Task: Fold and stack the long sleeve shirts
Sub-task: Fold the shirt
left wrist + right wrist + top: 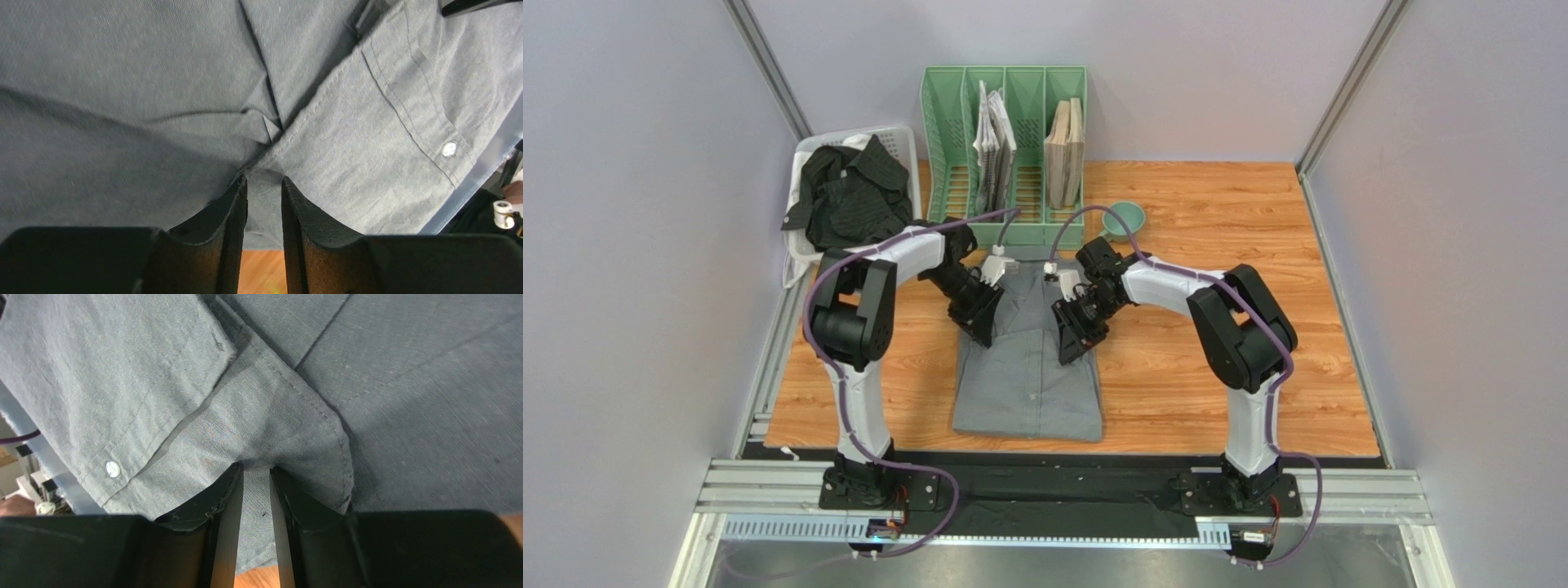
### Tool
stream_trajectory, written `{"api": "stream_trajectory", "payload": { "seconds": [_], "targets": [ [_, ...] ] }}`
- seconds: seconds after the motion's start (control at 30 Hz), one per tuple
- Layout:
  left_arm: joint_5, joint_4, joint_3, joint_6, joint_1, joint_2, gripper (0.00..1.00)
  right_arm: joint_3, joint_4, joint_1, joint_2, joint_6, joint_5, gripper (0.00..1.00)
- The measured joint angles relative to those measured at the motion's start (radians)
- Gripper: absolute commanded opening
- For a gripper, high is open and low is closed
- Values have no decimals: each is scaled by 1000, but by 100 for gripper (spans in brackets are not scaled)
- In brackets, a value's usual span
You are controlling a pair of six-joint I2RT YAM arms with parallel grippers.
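Observation:
A plain mid-grey long sleeve shirt (pixel 1026 368) lies folded into a narrow rectangle on the wooden table, collar end toward the back. My left gripper (pixel 978 309) is down about halfway along its left side and my right gripper (pixel 1074 328) about halfway along its right side. In the left wrist view the left gripper (pixel 264 179) has a narrow gap between its fingers, over the grey cloth (pixel 184 92) where creases meet. In the right wrist view the right gripper (pixel 256 467) is likewise slightly apart over the cloth (pixel 276 416) by the shirt's curved bottom hem. A black striped shirt (pixel 848 196) is heaped in a white basket.
The white basket (pixel 905 137) stands at the back left corner. A green slotted file rack (pixel 946 135) holding papers is at the back centre, with a small teal bowl (pixel 1124 218) to its right. Bare wooden table (pixel 1210 392) lies to the right of the shirt.

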Motion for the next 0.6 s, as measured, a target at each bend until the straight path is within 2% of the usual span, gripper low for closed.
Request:
{"api": "stream_trajectory", "payload": {
  "seconds": [0.13, 0.17, 0.23, 0.27, 0.3, 0.33, 0.37, 0.43, 0.47, 0.6],
  "targets": [
    [3, -9, 76, -18, 0, 53, 36, 42, -4, -23, 10, -3, 26, 32],
    [10, -10, 89, -18, 0, 55, 40, 52, -6, -28, 11, -6, 34, 33],
    [31, -12, 93, -14, 5, 43, 45, 69, -14, -42, 6, -15, 43, 40],
    [47, -14, 88, -11, 6, 27, 52, 70, -16, -46, -7, -18, 40, 43],
    [67, -14, 74, -8, 9, 3, 61, 68, -27, -51, -29, -17, 33, 53],
    [87, -13, 58, -5, 12, -33, 64, 60, -29, -54, -59, -11, 15, 57],
    [117, -7, 23, -9, 19, -99, 77, 43, -21, -56, -102, 11, -13, 60],
    [158, -6, -22, -10, 36, -235, 82, -6, 7, -51, -220, 71, -76, 64],
    [181, -2, -37, -15, 49, -311, 99, -42, 45, -38, -294, 120, -116, 66],
    [236, 71, -81, -81, 125, -626, 99, -145, 206, 79, -480, 275, -236, 67]
  ]
}}
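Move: The folded shirt lies just under both hands: its middle is about 6 cm to the left hand's right and level with it, and some 5 cm to the right hand's left and 3 cm farther out. Its near edge runs about 15 cm back from the left hand, centred 6 cm to the right. The green cup stands some 22 cm ahead of the right hand and 9 cm to its right. Both hands slide 2–3 cm forward over the shirt, then lift off about 17 cm, opening, the right drawing back. ##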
